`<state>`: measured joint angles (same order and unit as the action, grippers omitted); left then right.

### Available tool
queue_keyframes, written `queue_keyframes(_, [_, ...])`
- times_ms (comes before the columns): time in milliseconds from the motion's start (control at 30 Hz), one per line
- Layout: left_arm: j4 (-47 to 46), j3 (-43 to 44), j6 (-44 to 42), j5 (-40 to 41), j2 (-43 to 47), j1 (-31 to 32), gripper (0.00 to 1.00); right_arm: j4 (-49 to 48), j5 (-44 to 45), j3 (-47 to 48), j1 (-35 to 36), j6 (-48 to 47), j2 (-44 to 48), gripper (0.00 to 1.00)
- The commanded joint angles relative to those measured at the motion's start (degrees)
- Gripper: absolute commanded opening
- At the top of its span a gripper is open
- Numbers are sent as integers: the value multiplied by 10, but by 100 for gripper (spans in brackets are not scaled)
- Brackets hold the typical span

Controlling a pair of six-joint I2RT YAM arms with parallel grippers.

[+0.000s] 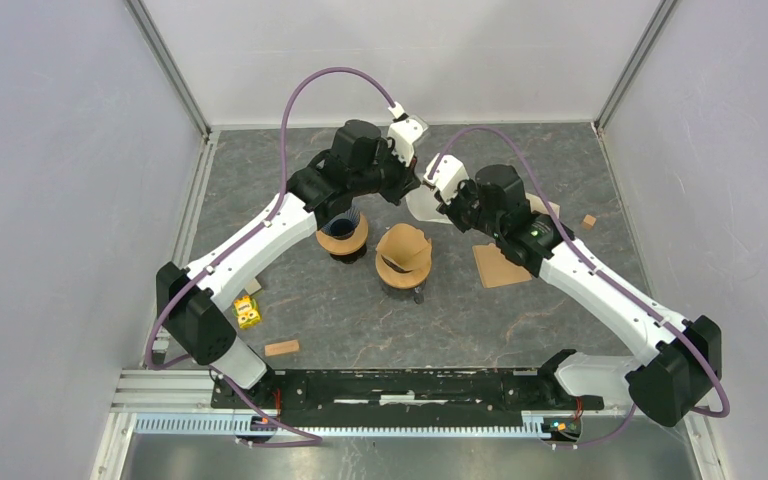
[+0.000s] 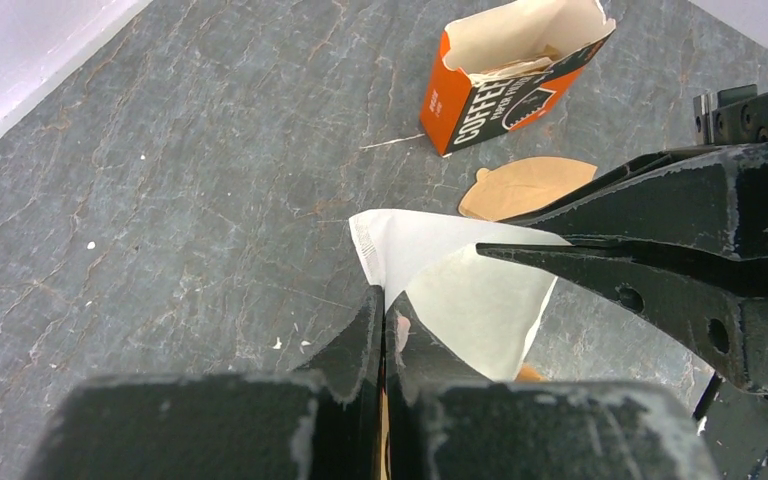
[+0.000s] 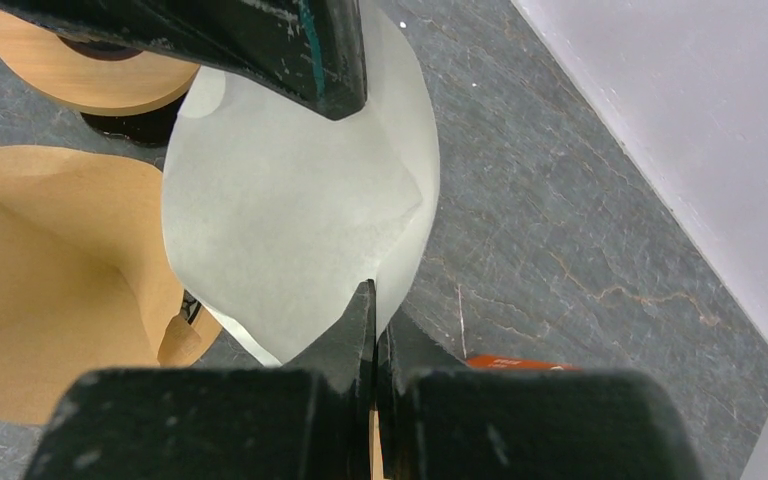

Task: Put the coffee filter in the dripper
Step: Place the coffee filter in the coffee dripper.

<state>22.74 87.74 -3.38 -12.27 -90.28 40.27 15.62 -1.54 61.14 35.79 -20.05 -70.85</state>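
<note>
A white paper coffee filter [image 1: 421,208] hangs above the table between both arms. My left gripper [image 2: 384,300] is shut on one edge of the white filter [image 2: 415,240]. On the opposite edge my right gripper [image 3: 375,295] is pinched shut, and the filter [image 3: 290,220] is spread partly open between them. The left gripper's fingers [image 3: 260,35] show at the top of the right wrist view. A dripper with a wooden collar [image 1: 342,238] stands below the left arm. Beside it, a second dripper holds a brown filter [image 1: 403,252].
An orange coffee filter box [image 2: 510,80] lies open on the table, a flat brown filter [image 2: 525,185] next to it. A brown card piece [image 1: 500,266], a small yellow box [image 1: 248,312] and a wooden block [image 1: 281,348] lie around. Grey walls enclose the table.
</note>
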Motion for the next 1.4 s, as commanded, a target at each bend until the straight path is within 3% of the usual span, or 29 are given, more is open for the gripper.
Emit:
queue_keyframes(0, [-27,9,27,-31,17,3,2,-11,-11,35,2,2,7,0])
queue_keyframes(133, [-23,10,47,-36,19,2,2,-13,-10,35,2,6,11,2])
queue_keyframes(267, [-9,17,56,-17,23,2,2,-11,-10,40,2,10,15,12])
queue_keyframes(500, [43,42,84,37,34,-15,2,12,-44,79,1,-8,26,46])
queue_keyframes(700, [116,56,126,29,59,-77,2,52,-99,157,1,-63,30,67])
queue_keyframes(967, [200,-7,143,-20,123,-185,2,112,-205,244,4,-95,-31,70])
queue_keyframes(1367, [186,-120,188,-111,147,-285,2,122,-208,310,101,-114,-147,72])
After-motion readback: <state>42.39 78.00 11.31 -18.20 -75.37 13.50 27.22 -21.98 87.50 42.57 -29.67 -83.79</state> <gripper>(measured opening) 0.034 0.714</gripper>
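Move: Both grippers start on the white coffee filter, the left one shut on its left edge. The open blue dripper on the brown cup lies about 16 cm to the left gripper's left, level with it and some 16 cm lower. The second dripper, with the brown filter in it, stands 2 cm left, 6 cm back and 14 cm below; a loose brown filter lies 20 cm right, 8 cm back and 28 cm down. From the right gripper the open dripper is about 21 cm left, 1 cm ahead and 12 cm below. Open the right gripper wide to let go of the white filter and lift it some 14 cm, then swing it left towards the open dripper, sinking again. Keep the filter pinched in the left fingers; once the right has let go, sweep the left gripper about 19 cm left to the dripper, turning counter-clockwise, tipping the fingers down, and dipping at the end. ##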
